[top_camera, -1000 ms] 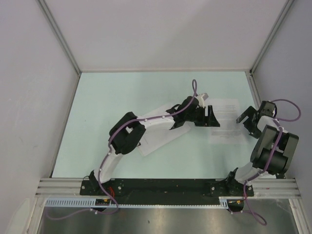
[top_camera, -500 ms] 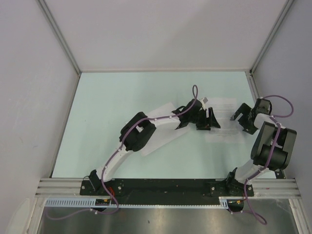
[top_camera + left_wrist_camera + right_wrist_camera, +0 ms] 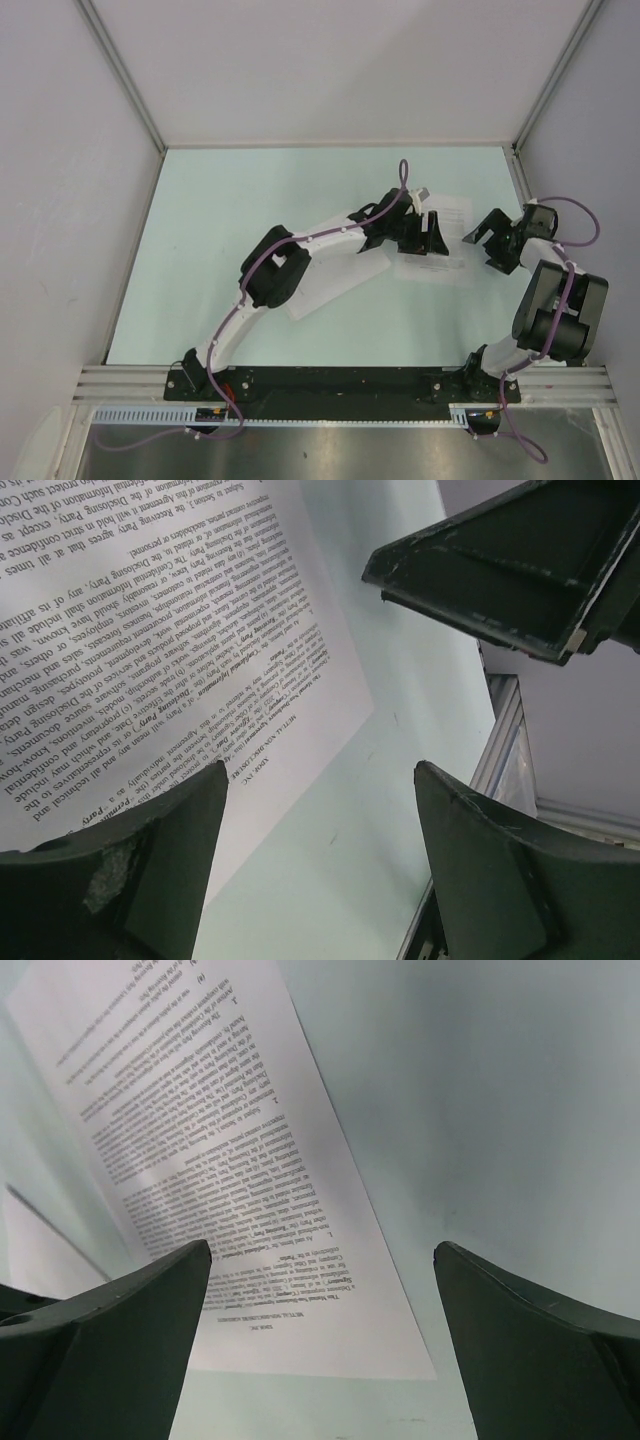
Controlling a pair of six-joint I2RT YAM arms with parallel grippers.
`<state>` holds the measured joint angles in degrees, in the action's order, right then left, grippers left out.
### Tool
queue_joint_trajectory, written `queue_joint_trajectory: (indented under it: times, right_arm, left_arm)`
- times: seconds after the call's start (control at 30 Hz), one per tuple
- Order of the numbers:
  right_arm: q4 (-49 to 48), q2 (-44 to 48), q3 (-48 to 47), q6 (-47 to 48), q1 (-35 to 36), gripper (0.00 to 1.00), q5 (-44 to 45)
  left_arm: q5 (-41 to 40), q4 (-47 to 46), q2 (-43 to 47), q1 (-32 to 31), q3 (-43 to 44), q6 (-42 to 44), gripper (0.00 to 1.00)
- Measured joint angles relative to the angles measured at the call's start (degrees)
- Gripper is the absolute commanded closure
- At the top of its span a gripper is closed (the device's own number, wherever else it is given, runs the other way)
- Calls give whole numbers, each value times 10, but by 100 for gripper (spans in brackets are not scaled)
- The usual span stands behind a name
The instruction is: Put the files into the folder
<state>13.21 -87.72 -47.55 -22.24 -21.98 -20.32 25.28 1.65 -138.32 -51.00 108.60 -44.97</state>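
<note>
A printed sheet of the files (image 3: 452, 213) lies flat on the pale green table, right of centre. My left gripper (image 3: 428, 244) stands over its near-left part, open. In the left wrist view the sheet (image 3: 150, 630) runs under the left finger (image 3: 170, 860), and bare table shows between the tips of the left gripper (image 3: 318, 780). My right gripper (image 3: 484, 246) hovers open just right of the sheet. Its wrist view looks down on the sheet (image 3: 220, 1150), with the right gripper (image 3: 322, 1252) over the sheet's near corner. The white folder (image 3: 330, 286) lies mostly hidden under the left arm.
Grey walls close the table on three sides, with metal rails (image 3: 520, 190) along the right edge. The black base bar (image 3: 330, 380) runs along the near edge. The right gripper's body (image 3: 520, 570) fills the upper right of the left wrist view.
The sheet has slid left toward the folder. The right gripper has moved back and to the left after it.
</note>
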Motion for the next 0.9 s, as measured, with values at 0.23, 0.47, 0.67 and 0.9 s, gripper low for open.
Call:
queue_joint_trajectory:
  times: [0.23, 0.47, 0.67, 0.9]
  right_arm:
    - [29, -2, 0, 24, 59, 1, 47]
    - [33, -17, -2, 44, 70, 2, 76]
    - [27, -28, -11, 58, 92, 1, 75]
    - [12, -35, -12, 55, 97, 1, 17]
  left_arm:
    - [-24, 31, 0, 3, 6, -1, 22]
    - [-41, 48, -11, 16, 6, -22, 22]
    - [-42, 53, -16, 20, 5, -48, 22]
    - [-38, 38, -16, 23, -4, -67, 22]
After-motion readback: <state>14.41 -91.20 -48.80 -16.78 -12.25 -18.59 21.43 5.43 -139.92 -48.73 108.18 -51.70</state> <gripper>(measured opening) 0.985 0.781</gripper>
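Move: The loose printed sheet lies flat under and between the hands: its middle is some 12 cm left of the right hand, about 6 cm ahead and 4 cm below. From the left hand, that middle is roughly 4 cm ahead, 1 cm right and 6 cm down. The folder lies left of the sheet, its middle around 26 cm left of the left hand and 3 cm back. The open right hand sweeps about 5 cm left, lowering, against the sheet's right edge; the left sinks 3 cm. ##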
